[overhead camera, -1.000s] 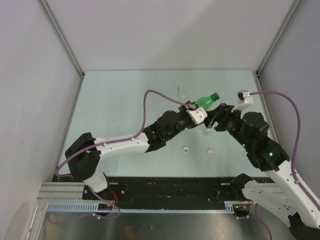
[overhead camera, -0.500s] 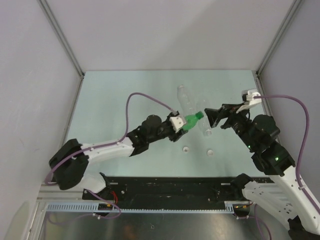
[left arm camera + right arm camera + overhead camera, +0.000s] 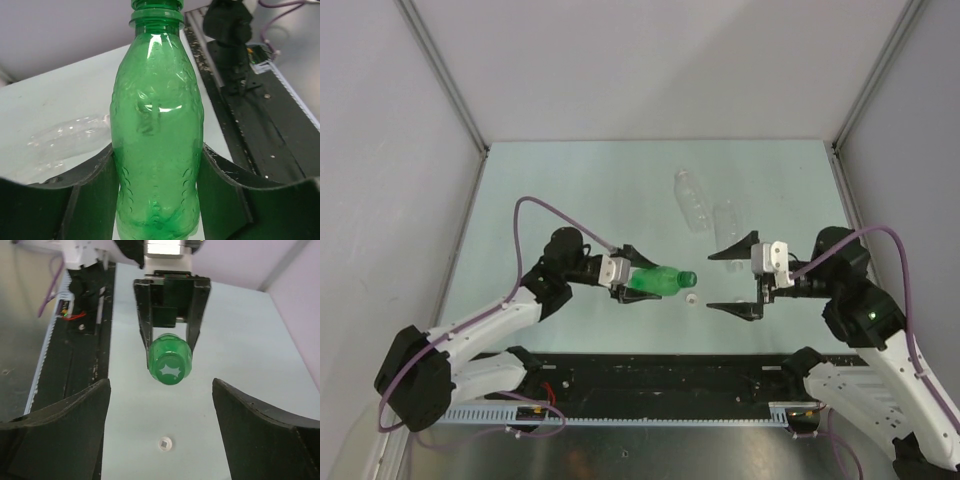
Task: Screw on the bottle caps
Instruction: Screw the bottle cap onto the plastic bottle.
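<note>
My left gripper is shut on the base of the translucent green bottle, which lies level with its neck pointing right. A dark green cap sits on that neck. In the left wrist view the green bottle fills the gap between my left gripper jaws. My right gripper stands open, facing the cap from a short way to its right, with nothing in it. From the right wrist, the capped end shows ahead of the open right gripper. A white cap lies on the table below the bottle's neck.
Two clear ribbed bottles lie on the table behind the grippers; one clear bottle shows to the left of the green one. The black base rail runs along the near edge. Grey walls close in the sides.
The left arm has carried the green bottle from the middle back toward the near left. The right gripper has opened wider and moved nearer and a little to the left, lining up with the cap.
</note>
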You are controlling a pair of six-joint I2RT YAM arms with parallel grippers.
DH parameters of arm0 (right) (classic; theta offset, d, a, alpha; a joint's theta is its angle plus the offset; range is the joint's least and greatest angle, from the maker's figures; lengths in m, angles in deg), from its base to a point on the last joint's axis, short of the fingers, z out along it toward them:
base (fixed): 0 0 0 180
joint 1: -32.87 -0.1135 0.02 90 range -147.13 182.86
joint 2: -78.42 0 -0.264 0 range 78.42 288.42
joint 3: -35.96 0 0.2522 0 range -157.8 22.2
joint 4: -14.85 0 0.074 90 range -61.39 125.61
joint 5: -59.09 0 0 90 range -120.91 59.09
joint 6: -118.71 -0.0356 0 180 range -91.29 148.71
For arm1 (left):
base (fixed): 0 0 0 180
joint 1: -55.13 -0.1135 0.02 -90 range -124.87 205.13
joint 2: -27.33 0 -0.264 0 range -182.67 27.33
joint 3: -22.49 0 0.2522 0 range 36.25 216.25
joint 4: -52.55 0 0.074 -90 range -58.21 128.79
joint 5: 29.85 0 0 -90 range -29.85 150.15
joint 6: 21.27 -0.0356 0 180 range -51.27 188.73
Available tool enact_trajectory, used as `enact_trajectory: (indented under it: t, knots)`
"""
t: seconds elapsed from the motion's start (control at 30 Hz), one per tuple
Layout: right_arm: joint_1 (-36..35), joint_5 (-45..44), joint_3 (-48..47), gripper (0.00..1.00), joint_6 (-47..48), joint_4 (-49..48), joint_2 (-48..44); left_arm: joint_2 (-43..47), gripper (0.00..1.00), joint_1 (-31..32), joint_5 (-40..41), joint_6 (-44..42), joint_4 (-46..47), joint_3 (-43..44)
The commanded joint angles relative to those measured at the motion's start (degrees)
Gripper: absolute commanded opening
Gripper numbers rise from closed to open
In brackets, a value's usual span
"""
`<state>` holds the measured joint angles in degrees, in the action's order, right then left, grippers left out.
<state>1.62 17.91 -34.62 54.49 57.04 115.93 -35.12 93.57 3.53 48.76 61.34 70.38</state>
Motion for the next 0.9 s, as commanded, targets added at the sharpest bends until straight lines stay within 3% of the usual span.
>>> enact_trajectory:
  t: [0.0, 0.1, 0.2, 0.33, 0.43, 0.87]
  knots:
    - [0.2, 11.7, -2.8, 0.84, 11.8, 2.6, 3.7, 0.8, 0.00, -0.3, -9.2, -5.6, -5.4, 1.3]
    - [-0.6, 13.4, -3.8, 0.75, 13.3, 3.4, 6.1, 1.2, 0.00, -0.4, -8.6, -6.5, -7.4, 1.8]
    - [-4.9, 8.4, -4.1, 0.67, 13.4, 3.2, 7.9, 0.6, 0.00, -0.3, -8.3, -6.7, -9.4, 3.0]
    - [-14.8, -6.1, -4.3, 0.66, 14.1, 4.5, 10.3, -0.8, 0.00, -0.3, -7.7, -6.4, -11.4, 4.8]
    - [-18.9, -12.1, -4.4, 0.66, 14.2, 5.1, 10.9, -1.7, 0.00, -0.3, -7.8, -6.3, -12.0, 5.5]
    - [-20.5, -20.2, -4.3, 0.66, 11.9, 5.4, 10.2, -1.8, 0.00, -0.3, -6.4, -7.0, -13.4, 5.8]
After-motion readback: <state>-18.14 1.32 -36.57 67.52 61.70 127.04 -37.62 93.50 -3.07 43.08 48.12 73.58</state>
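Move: The left gripper holds the green bottle with its capped neck pointing right; the green cap is about 8 cm to the right of that hand, 1 cm back and 1 cm lower. From the empty right gripper the cap is some 6 cm to the left, 2 cm ahead and 2 cm lower. Roughly 25 cm below the right hand, a white cap lies 1 cm ahead and 2 cm left, and a clear bottle about 21 cm ahead and 9 cm right. Bring the right gripper left and down, about 5 cm each way, onto the green cap, swinging slightly back and then forward again while its fingertips dip some 15 degrees. Narrow its wide-open fingers by about a quarter and leave them astride the cap, not squeezing. Keep the left grip on the bottle, easing it about 2 cm back and down. ##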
